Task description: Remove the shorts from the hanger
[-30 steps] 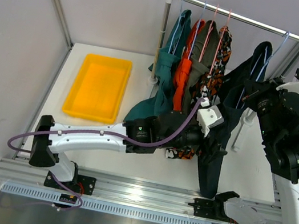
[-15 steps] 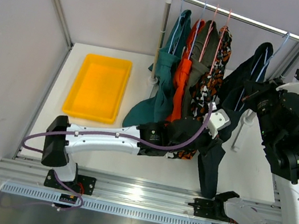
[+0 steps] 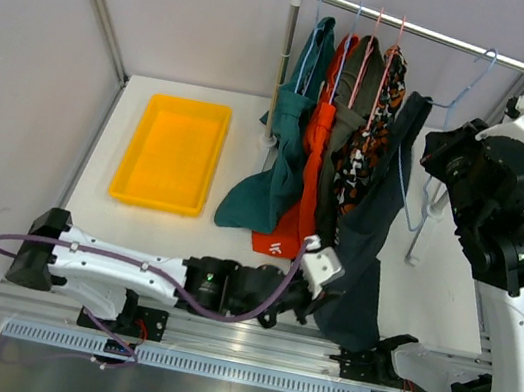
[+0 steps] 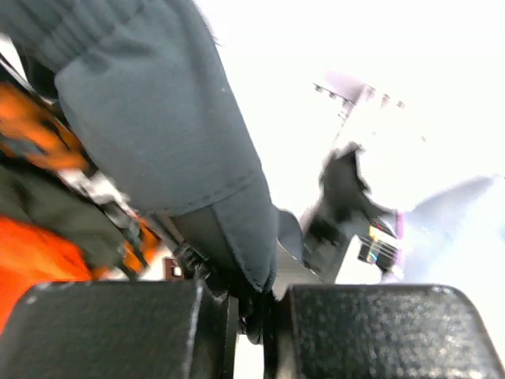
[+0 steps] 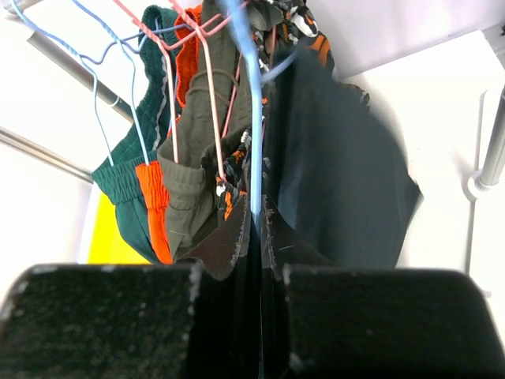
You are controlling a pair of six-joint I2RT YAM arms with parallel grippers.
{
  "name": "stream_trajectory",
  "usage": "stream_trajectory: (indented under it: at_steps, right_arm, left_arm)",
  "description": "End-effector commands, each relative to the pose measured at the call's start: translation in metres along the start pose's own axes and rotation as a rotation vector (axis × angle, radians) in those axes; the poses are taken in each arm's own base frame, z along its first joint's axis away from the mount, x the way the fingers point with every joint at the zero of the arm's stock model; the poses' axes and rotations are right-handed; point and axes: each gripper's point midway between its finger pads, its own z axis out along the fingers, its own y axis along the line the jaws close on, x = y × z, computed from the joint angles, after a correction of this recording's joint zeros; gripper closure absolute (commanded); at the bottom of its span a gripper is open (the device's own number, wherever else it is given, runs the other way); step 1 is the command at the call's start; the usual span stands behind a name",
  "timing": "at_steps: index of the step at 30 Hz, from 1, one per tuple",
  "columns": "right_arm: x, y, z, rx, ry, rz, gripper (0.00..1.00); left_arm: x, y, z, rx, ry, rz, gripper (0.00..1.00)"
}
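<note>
The dark navy shorts (image 3: 370, 246) hang stretched from the blue hanger (image 3: 403, 192) down to the near edge. My left gripper (image 3: 329, 291) is shut on their lower hem, seen as navy fabric (image 4: 181, 134) pinched between the jaws (image 4: 251, 316). My right gripper (image 3: 436, 154) is shut on the blue hanger wire (image 5: 254, 158), with the navy shorts (image 5: 339, 174) beside it. The teal (image 3: 274, 158), orange (image 3: 308, 174), olive-grey (image 3: 348, 120) and camouflage (image 3: 361, 163) shorts hang on their hangers from the rail (image 3: 423, 30). Whether the navy shorts' top still sits on the hanger I cannot tell.
A yellow tray (image 3: 170, 151) lies at the left of the white table. The rack's left post (image 3: 283, 68) stands beside the teal shorts and its right post (image 3: 416, 244) beside my right arm. A grey wall is on the left.
My left gripper has pulled back toward the near edge with the navy shorts, stretching them down. The blue hanger has tilted and much of its wire is now bare.
</note>
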Motion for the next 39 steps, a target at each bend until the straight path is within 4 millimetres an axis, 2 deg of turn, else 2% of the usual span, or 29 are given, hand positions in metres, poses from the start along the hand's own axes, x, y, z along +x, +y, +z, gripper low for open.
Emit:
stream_trajectory:
  at_steps: [1,6,8,9,10,12,13,14,15,16,17,18,19,20,21,22,23,25,26,27,28,29,31,32,33,35,36,38,39]
  right_arm:
    - [-0.069,0.007,-0.011,0.003,-0.21,0.021,1.0]
    - [-0.066,0.009,-0.015,-0.009,-0.186,0.047,1.0]
    - [-0.058,0.015,-0.023,-0.046,-0.139,0.083,1.0]
    - [-0.054,0.016,-0.028,-0.059,-0.12,0.1,1.0]
    - [-0.046,0.017,-0.038,-0.085,-0.078,0.127,1.0]
    - [-0.034,0.021,-0.052,-0.127,-0.017,0.155,1.0]
    - [-0.027,0.017,-0.064,-0.134,0.023,0.174,1.0]
    - [-0.025,0.018,-0.071,-0.147,0.041,0.183,1.0]
    - [-0.012,0.015,-0.08,-0.143,0.108,0.183,1.0]
    - [-0.009,0.013,-0.086,-0.141,0.134,0.182,1.0]
    - [-0.016,0.014,-0.097,-0.155,0.134,0.192,1.0]
    - [-0.006,0.008,-0.103,-0.134,0.185,0.175,1.0]
    - [-0.004,0.007,-0.106,-0.129,0.204,0.175,1.0]
    - [-0.005,0.006,-0.109,-0.128,0.21,0.174,1.0]
    - [-0.008,0.002,-0.117,-0.117,0.212,0.171,1.0]
    - [-0.01,0.0,-0.118,-0.106,0.21,0.164,1.0]
    - [-0.011,-0.001,-0.115,-0.089,0.213,0.157,1.0]
    - [-0.021,-0.005,-0.12,-0.075,0.183,0.146,1.0]
    - [-0.021,-0.005,-0.115,-0.063,0.18,0.133,1.0]
    - [-0.024,-0.007,-0.11,-0.048,0.16,0.111,1.0]
    - [-0.022,-0.008,-0.102,-0.032,0.16,0.089,1.0]
    - [-0.02,-0.009,-0.095,-0.015,0.159,0.068,1.0]
    - [-0.016,-0.008,-0.069,0.024,0.16,0.008,1.0]
    - [-0.014,-0.007,-0.059,0.037,0.164,-0.011,1.0]
    - [-0.011,-0.001,-0.041,0.042,0.169,-0.028,1.0]
    - [-0.013,-0.003,-0.023,0.06,0.159,-0.065,1.0]
    - [-0.018,0.002,-0.014,0.041,0.143,-0.061,1.0]
    - [-0.026,-0.008,0.009,0.076,0.125,-0.071,1.0]
    - [-0.035,-0.005,0.016,0.059,0.096,-0.062,1.0]
  left_arm:
    - [0.026,-0.023,-0.024,0.038,0.009,-0.079,1.0]
    - [0.042,-0.022,-0.014,0.015,0.037,-0.075,1.0]
    - [0.021,-0.018,-0.004,-0.031,0.016,-0.065,1.0]
    - [0.029,-0.004,0.012,-0.077,0.047,-0.049,1.0]
    - [-0.004,-0.005,0.02,-0.086,0.003,-0.075,1.0]
    - [0.008,0.028,0.045,-0.167,0.073,-0.051,1.0]
    - [-0.028,0.032,0.053,-0.173,0.017,-0.08,1.0]
    - [-0.032,0.057,0.063,-0.208,0.037,-0.084,1.0]
    - [-0.067,0.076,0.079,-0.225,-0.01,-0.108,1.0]
    - [-0.07,0.075,0.085,-0.227,0.0,-0.101,1.0]
    - [-0.075,0.101,0.095,-0.264,0.011,-0.102,1.0]
    - [-0.094,0.111,0.097,-0.278,0.013,-0.106,1.0]
    - [-0.103,0.12,0.116,-0.289,0.015,-0.112,1.0]
    - [-0.1,0.144,0.124,-0.312,0.045,-0.124,1.0]
    - [-0.113,0.153,0.123,-0.325,0.063,-0.134,1.0]
    - [-0.086,0.165,0.142,-0.35,0.136,-0.135,1.0]
    - [-0.126,0.173,0.137,-0.351,0.061,-0.162,1.0]
    - [-0.102,0.179,0.137,-0.375,0.151,-0.162,1.0]
    - [-0.077,0.174,0.132,-0.37,0.215,-0.154,1.0]
    - [-0.075,0.165,0.126,-0.343,0.216,-0.153,1.0]
    - [-0.089,0.154,0.122,-0.313,0.152,-0.156,1.0]
    - [-0.088,0.129,0.097,-0.267,0.144,-0.145,1.0]
    - [-0.054,0.114,0.075,-0.257,0.184,-0.123,1.0]
    - [-0.06,0.093,0.06,-0.224,0.162,-0.127,1.0]
    - [-0.081,0.084,0.033,-0.204,0.114,-0.14,1.0]
    - [-0.078,0.076,0.001,-0.207,0.134,-0.138,1.0]
    - [-0.098,0.075,-0.026,-0.196,0.085,-0.149,1.0]
    - [-0.117,0.082,-0.056,-0.227,0.05,-0.145,1.0]
    - [-0.127,0.089,-0.082,-0.243,0.035,-0.138,1.0]
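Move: The grey shorts, already pinched in the left fingers, still run up to the blue hanger, whose middle is about 20 cm ahead, 12 cm right and 17 cm above the left hand. The patterned shorts hang some 20 cm ahead of the left hand, nearly in line, about 5 cm higher. The right hand already grips the hanger: its middle is at the fingers, a couple of centimetres lower. The rail's right end is roughly 10 cm ahead, 16 cm right and 8 cm above the right hand. The grey shorts stay pinched in the shut left fingers, which dip slightly back and down, swing forward about 28 cm while turning some 25 degrees counter-clockwise, then whip back about 20 cm, dipping and rising again. The right hand keeps its hold on the hanger, drawing back about 12 cm and up 5, then returning forward and down, fingers tipping down. ##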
